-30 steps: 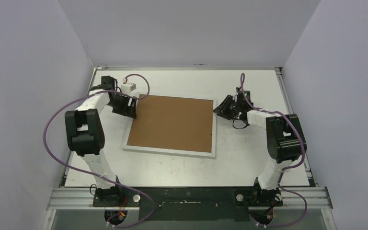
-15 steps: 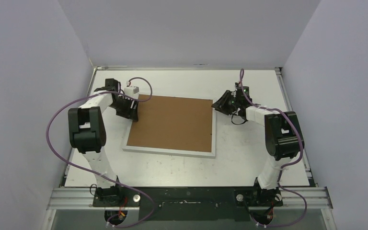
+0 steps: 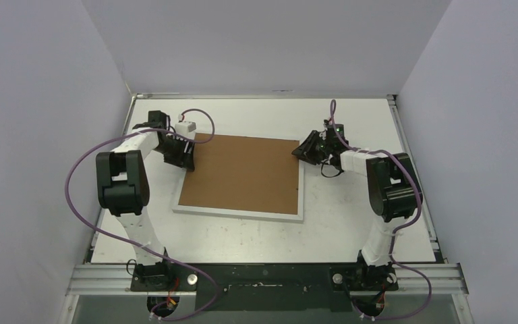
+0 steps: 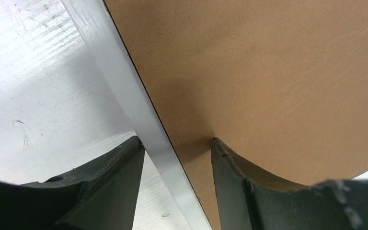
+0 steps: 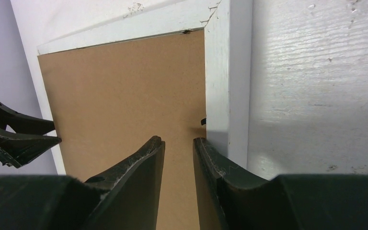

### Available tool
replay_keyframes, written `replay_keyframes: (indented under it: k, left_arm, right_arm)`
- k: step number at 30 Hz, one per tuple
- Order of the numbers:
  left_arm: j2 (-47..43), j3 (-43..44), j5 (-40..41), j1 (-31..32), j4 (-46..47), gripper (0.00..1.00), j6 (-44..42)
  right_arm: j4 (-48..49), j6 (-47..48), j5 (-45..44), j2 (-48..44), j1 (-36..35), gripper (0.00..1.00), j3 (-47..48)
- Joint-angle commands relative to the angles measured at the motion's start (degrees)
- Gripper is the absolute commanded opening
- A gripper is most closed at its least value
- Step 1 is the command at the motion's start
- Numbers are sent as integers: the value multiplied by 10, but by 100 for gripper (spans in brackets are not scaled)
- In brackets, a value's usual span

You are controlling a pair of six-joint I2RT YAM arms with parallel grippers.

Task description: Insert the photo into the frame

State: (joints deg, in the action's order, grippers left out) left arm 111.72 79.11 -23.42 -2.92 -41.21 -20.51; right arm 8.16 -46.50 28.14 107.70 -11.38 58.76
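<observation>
The frame [image 3: 236,212] lies face down on the table, a white rim around a brown backing board [image 3: 243,174]. The photo is hidden. My left gripper [image 3: 185,156] stands about midway along the frame's left rail. In the left wrist view the left gripper [image 4: 177,141] is open astride the white rail [image 4: 120,81], one finger on the table against the rail, the other on the board [image 4: 268,72]. My right gripper [image 3: 301,152] is at the far-right corner. In the right wrist view the right gripper [image 5: 178,140] hangs narrowly open over the board [image 5: 124,91], beside the rail [image 5: 227,72], holding nothing.
Grey walls enclose the white table [image 3: 351,223] on three sides. A metal rail [image 3: 263,277] with both arm bases runs along the near edge. Purple cables [image 3: 81,169] loop off each arm. Across the board, the right wrist view shows the left gripper [image 5: 56,133].
My right gripper has moved slightly left at the frame's far-right corner. My left gripper shifted slightly toward the near side and its jaws narrowed around the left rail.
</observation>
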Motion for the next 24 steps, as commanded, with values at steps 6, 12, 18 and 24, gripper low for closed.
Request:
replay_keyframes:
  k: [6, 12, 18, 24]
  left_arm:
    - [10, 3, 6, 3, 16, 50, -14]
    - [-25, 40, -4, 1, -10, 68, 7]
    - [-43, 80, 16, -6, -12, 81, 14]
    - [20, 98, 21, -11, -2, 73, 14]
  right_arm:
    - [7, 2, -6, 9, -5, 30, 9]
    - [1, 5, 6, -12, -3, 30, 22]
    - [-1, 3, 13, -22, 0, 30, 25]
    - [4, 0, 15, -32, 7, 30, 22]
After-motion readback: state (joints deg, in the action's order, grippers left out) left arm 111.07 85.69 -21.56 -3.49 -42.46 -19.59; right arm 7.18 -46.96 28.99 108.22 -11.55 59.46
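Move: My left hand straddles the frame's left rail, whose middle lies about 1 cm back and 1 cm down. The frame's far left corner is some 10 cm ahead, 4 cm to the right and 1 cm lower; the brown board's middle is about 16 cm right and 2 cm back. From my right hand, the board's middle lies roughly 15 cm left and 4 cm back, the frame's far right corner about 5 cm ahead and 1 cm right, both about 1 cm lower. After a brief hold, I spread my left fingers clear of the left rail, then lift that hand and carry it forward over the rail towards the far left corner, about 5 cm in all, drifting slightly left and tipping the fingers a few degrees outward. My right hand stays put, its part-closed fingertips kept on the board just inside the right rail. ##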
